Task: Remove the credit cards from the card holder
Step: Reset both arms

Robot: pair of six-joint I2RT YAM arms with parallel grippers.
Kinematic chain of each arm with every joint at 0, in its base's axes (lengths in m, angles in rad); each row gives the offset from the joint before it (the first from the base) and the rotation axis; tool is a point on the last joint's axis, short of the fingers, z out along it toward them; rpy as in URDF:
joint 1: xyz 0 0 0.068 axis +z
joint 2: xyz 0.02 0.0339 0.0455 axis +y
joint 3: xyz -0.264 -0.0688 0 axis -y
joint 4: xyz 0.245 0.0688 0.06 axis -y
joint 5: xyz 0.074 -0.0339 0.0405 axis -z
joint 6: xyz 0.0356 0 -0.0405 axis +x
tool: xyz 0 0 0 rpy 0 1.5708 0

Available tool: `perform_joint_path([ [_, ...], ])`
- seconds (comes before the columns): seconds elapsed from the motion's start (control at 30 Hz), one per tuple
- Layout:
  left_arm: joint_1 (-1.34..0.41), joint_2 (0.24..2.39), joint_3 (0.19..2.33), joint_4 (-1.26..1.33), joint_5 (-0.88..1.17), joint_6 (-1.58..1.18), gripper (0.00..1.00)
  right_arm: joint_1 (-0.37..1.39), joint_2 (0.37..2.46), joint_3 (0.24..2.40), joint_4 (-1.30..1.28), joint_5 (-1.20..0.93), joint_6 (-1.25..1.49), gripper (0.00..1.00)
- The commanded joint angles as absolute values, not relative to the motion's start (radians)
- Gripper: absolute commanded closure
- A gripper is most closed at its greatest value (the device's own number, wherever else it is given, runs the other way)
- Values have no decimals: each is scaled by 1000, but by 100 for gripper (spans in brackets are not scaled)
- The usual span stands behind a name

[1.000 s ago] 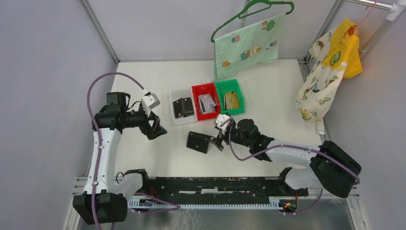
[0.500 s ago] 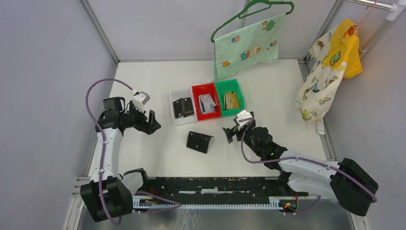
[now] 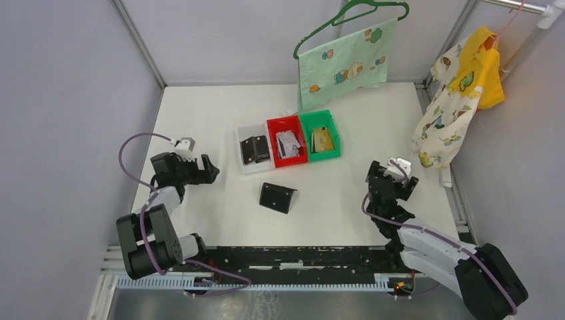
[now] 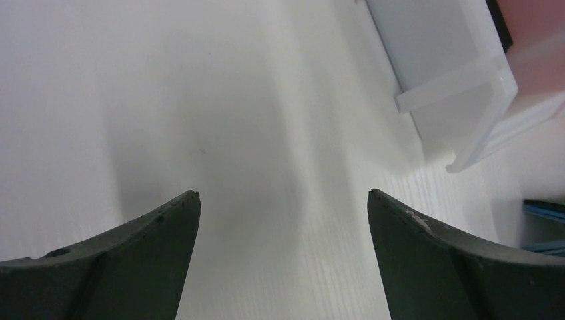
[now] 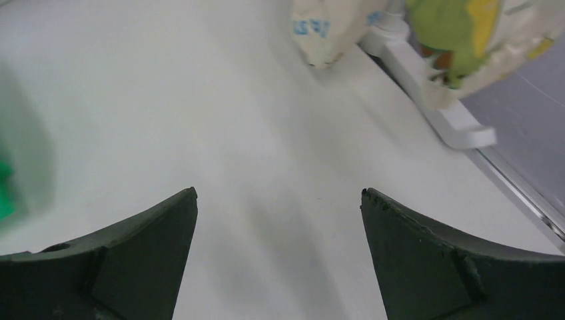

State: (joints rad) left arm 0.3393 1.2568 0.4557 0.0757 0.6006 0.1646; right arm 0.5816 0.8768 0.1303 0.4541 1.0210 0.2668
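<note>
The black card holder lies folded on the white table, in front of the bins, with nothing touching it. Whitish credit cards sit in the red bin and a tan one in the green bin. My left gripper is low over the table, well left of the holder, jaws open and empty. A dark, blue-edged sliver at that view's right edge may be the holder. My right gripper is far right of the holder, open and empty over bare table.
A clear bin left of the red one holds two black wallets. A green printed cloth hangs on a hanger at the back. Patterned clothes hang at the right over a white rail foot.
Both arms have pulled away from the card holder. The right gripper swung from beside it to the far right. The left gripper drew back to the left and sank lower.
</note>
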Motion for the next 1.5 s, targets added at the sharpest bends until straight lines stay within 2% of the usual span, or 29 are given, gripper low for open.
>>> perform_joint_path([
  [0.0, 345, 1256, 376, 481, 531, 42, 1, 479, 920, 109, 445, 1200, 398, 2],
  [0.2, 345, 1276, 274, 744, 518, -33, 0, 329, 909, -30, 764, 1072, 303, 2],
  [0.37, 345, 1332, 296, 776, 549, -119, 0, 290, 969, -7, 788, 1045, 110, 2],
  [0.43, 345, 1369, 286, 838, 554, -154, 0, 278, 990, -43, 910, 1008, 22, 2],
  [0.67, 329, 1405, 263, 1060, 461, -204, 0, 241, 1185, -83, 1204, 906, -104, 2],
  [0.9, 285, 1483, 263, 1137, 385, -159, 0, 230, 1316, -58, 1342, 848, -130, 2],
  [0.97, 243, 1488, 229, 1209, 357, -129, 0, 231, 1306, -39, 1273, 801, -126, 2],
  [1.2, 27, 1527, 169, 1300, 84, 46, 0, 231, 1302, -135, 1464, 634, -208, 2],
  [1.47, 12, 1539, 215, 1225, 10, 43, 0, 229, 1302, -150, 1488, 609, -212, 2],
])
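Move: Both hands are empty. The card holder lies about 20 cm right and 8 cm back of the left hand, some 5 cm below it; the white tray stands 14 cm right and 7 cm ahead. From the right hand the card holder lies about 36 cm left, 8 cm back and 10 cm down, the green tray 24 cm left and 11 cm ahead. Open left hand eases forward about 5 cm, tipping up; right swings right 9 cm, then forward and left. ##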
